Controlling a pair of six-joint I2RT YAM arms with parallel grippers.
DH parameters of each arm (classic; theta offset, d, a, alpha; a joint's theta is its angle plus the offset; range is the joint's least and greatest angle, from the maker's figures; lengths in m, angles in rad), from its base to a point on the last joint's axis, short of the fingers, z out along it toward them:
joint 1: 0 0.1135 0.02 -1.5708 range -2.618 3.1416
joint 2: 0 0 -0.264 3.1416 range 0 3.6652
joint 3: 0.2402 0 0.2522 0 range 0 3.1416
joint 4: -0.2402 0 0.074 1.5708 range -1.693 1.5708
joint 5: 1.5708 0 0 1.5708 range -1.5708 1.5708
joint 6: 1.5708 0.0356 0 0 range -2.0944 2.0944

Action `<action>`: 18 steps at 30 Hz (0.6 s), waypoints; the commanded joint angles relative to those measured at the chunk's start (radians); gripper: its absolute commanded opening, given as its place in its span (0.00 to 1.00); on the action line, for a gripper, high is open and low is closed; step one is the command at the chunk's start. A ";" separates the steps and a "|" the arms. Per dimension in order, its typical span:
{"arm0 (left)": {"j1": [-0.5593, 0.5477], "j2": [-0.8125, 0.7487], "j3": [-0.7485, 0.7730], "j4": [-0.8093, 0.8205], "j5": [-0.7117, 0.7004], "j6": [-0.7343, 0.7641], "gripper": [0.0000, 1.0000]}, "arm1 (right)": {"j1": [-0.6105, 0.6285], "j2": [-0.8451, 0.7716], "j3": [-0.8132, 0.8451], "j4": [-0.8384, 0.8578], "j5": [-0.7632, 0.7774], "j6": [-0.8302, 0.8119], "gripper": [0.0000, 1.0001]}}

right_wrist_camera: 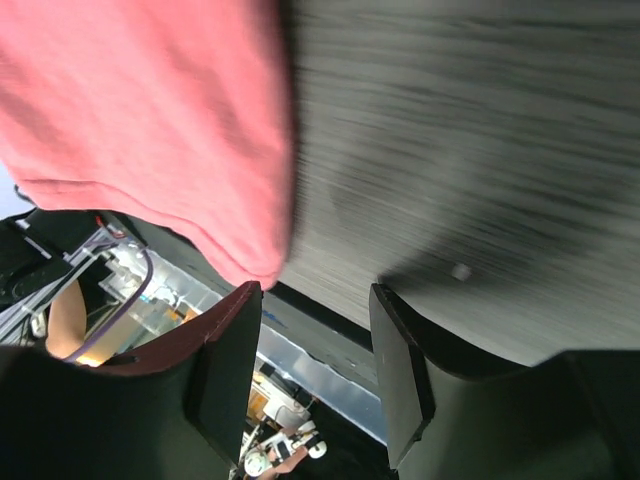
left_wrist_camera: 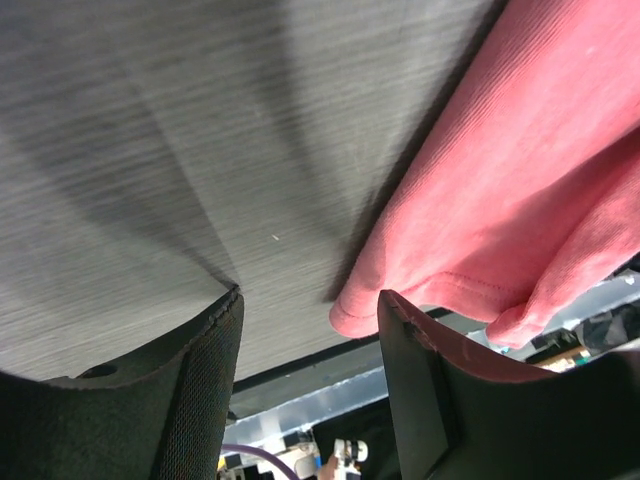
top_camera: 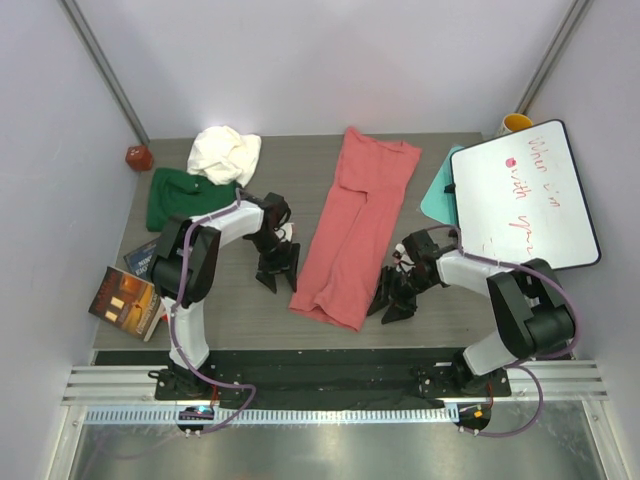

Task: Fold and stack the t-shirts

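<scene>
A salmon-pink t-shirt (top_camera: 357,222) lies folded into a long strip down the middle of the table. A dark green t-shirt (top_camera: 178,196) lies at the back left, with a crumpled cream-white t-shirt (top_camera: 224,152) behind it. My left gripper (top_camera: 277,268) is open just left of the pink strip's near end, nothing between its fingers; the pink hem (left_wrist_camera: 480,240) lies beside its right finger. My right gripper (top_camera: 393,303) is open just right of the near end, the pink corner (right_wrist_camera: 170,130) next to its left finger.
Two books (top_camera: 132,292) lie at the left table edge. A whiteboard (top_camera: 525,196) covers the back right, over a teal cloth (top_camera: 438,195), with a yellow cup (top_camera: 516,122) behind it. A small red object (top_camera: 138,157) sits at the back left corner.
</scene>
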 commanded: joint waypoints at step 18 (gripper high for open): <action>-0.004 0.068 -0.089 0.121 0.066 -0.008 0.56 | 0.155 0.192 0.009 0.230 0.042 0.087 0.54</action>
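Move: The salmon t-shirt's near hem lies between the hands. Its right corner is about 4 cm to the right hand's left and 3 cm back; its left corner is some 5 cm back of the left hand and 2 cm to its right, both about 1 cm lower. The green t-shirt lies roughly 17 cm ahead and 18 cm left of the left hand; the teal mat is about 26 cm ahead and 12 cm right of the right hand. The t-shirt's near right corner is met by the open right gripper, which sweeps about 5 cm left, low and level over the table, until the corner lies between its fingers, their tips tilting nearly 10 degrees further left. The left hand, also open, eases some 2 cm back and 1 cm right towards the left corner, its tips swinging slightly back. Neither hand closes. ##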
